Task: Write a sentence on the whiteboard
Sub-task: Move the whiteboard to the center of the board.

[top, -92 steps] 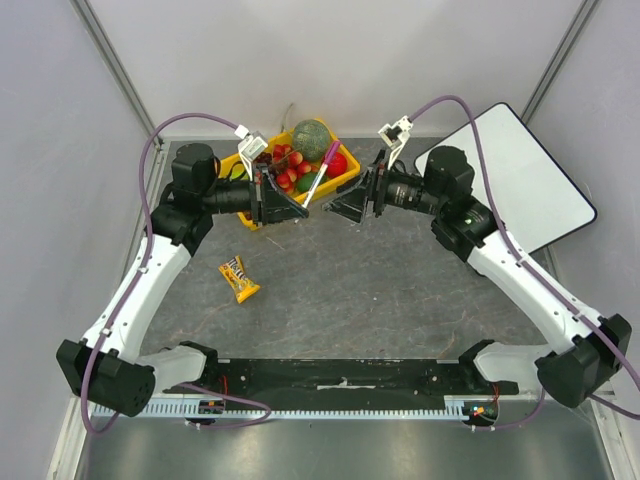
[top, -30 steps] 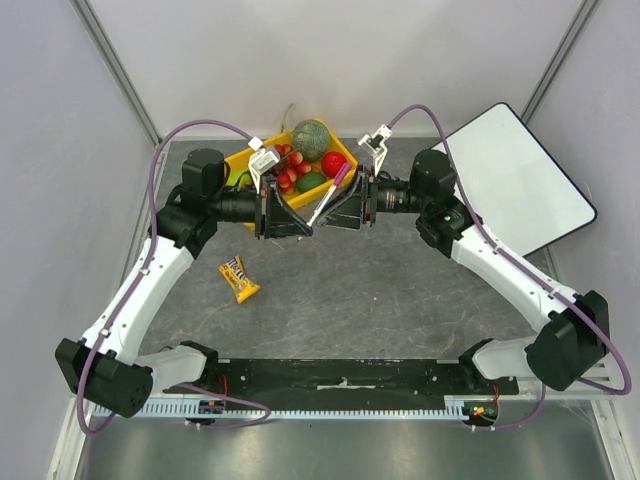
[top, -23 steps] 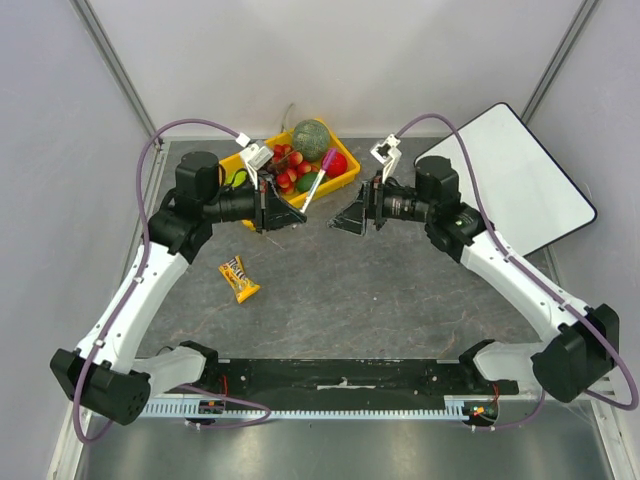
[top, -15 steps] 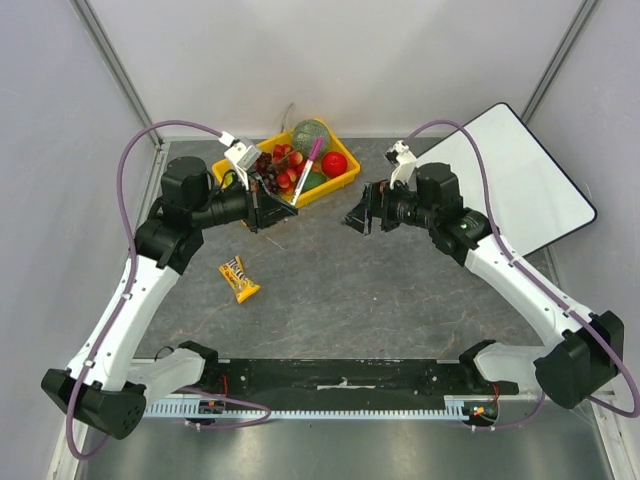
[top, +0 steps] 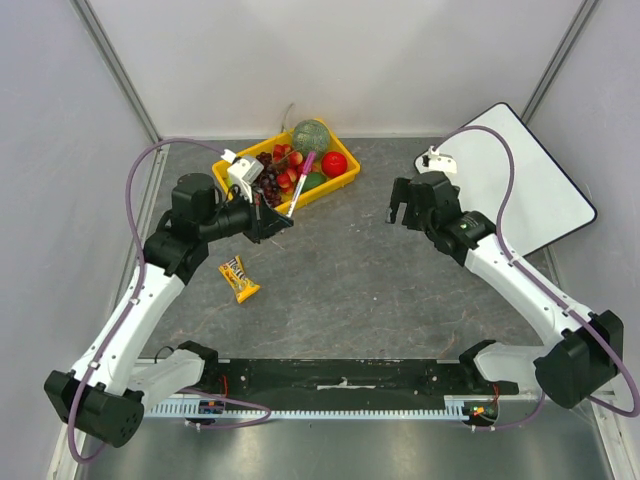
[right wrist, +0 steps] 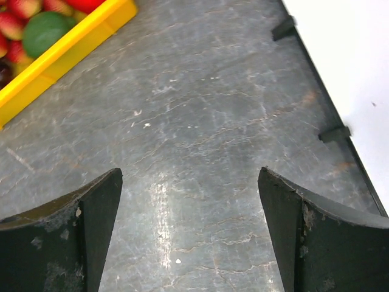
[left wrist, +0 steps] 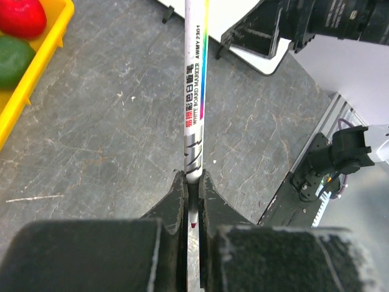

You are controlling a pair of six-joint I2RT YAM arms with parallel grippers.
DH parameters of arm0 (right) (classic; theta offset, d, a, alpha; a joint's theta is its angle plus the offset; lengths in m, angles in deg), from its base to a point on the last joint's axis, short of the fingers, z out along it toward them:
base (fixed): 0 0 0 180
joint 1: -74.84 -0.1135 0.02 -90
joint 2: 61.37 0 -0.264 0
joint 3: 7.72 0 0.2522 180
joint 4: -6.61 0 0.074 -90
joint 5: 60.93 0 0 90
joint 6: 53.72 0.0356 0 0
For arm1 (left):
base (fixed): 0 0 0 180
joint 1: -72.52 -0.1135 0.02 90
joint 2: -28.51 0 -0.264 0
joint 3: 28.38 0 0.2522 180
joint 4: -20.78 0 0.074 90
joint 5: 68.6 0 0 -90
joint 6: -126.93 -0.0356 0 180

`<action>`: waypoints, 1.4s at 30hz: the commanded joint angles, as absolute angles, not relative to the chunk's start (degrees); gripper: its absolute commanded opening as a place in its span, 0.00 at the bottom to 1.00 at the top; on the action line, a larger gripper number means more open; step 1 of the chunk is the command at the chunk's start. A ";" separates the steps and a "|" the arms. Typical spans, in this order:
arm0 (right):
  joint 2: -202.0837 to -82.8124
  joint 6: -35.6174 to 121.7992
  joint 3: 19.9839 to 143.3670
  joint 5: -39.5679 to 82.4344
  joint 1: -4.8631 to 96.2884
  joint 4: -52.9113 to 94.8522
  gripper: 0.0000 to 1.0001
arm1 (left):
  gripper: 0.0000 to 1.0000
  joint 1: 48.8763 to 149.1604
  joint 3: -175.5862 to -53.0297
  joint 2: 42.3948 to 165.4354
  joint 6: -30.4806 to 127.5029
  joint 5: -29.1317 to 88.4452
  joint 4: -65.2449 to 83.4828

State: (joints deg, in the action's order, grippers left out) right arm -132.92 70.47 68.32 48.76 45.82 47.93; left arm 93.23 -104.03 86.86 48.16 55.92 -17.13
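My left gripper (top: 280,216) (left wrist: 191,177) is shut on a white board marker (top: 298,186) (left wrist: 195,91) with a rainbow stripe. Its red tip sits between the jaws and its pink end points up toward the yellow bin. The whiteboard (top: 525,180) (right wrist: 355,55) lies tilted at the table's far right corner, with two black clips on its near edge. My right gripper (top: 400,206) (right wrist: 188,173) hangs open over bare table just left of the board, with nothing between its fingers.
A yellow bin (top: 345,181) (right wrist: 67,52) (left wrist: 36,55) of toy fruit stands at the back centre. A yellow candy bar (top: 238,278) lies on the table at the left. Grey walls close in on both sides.
The two grippers had met at the marker. The right one has opened wide and drawn back right toward the whiteboard. The left one has drawn back left, still holding the marker.
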 commanded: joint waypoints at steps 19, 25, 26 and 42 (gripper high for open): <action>-141.17 90.50 67.57 58.96 48.91 57.20 0.98 | 0.02 93.09 -97.69 77.90 43.61 53.48 -13.02; -145.47 95.85 67.48 57.20 50.93 57.73 0.96 | 0.02 93.17 -95.06 77.46 43.43 53.91 -11.36; -146.17 96.56 67.48 57.37 51.28 57.82 0.94 | 0.02 93.17 -94.44 77.29 43.87 54.26 -10.66; -153.38 105.36 66.07 68.09 56.73 58.43 0.75 | 0.02 93.17 -87.49 77.29 47.74 58.04 -5.02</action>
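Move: The whiteboard lies flat at the table's right side, its middle some 26 cm to the right of the open right hand, 17 cm ahead and about 20 cm below. At that low level, its nearer black clip is roughly 14 cm right and 6 cm ahead of that hand, the farther clip 10 cm right and 17 cm ahead, the fruit tray 22 cm left and 24 cm ahead. From the left hand, the whiteboard is about 46 cm right, 27 cm ahead and 29 cm below. Towards the whiteboard's near-left edge and its nearer clip, the empty right hand sinks about 13 cm while swinging to its right, mostly in the second half, tipping down and turning clockwise some 40 degrees; its wide-open fingers narrow partway, touching nothing at the end. The left hand keeps its grip on the marker, dipping and rising before it sinks lower overall. ##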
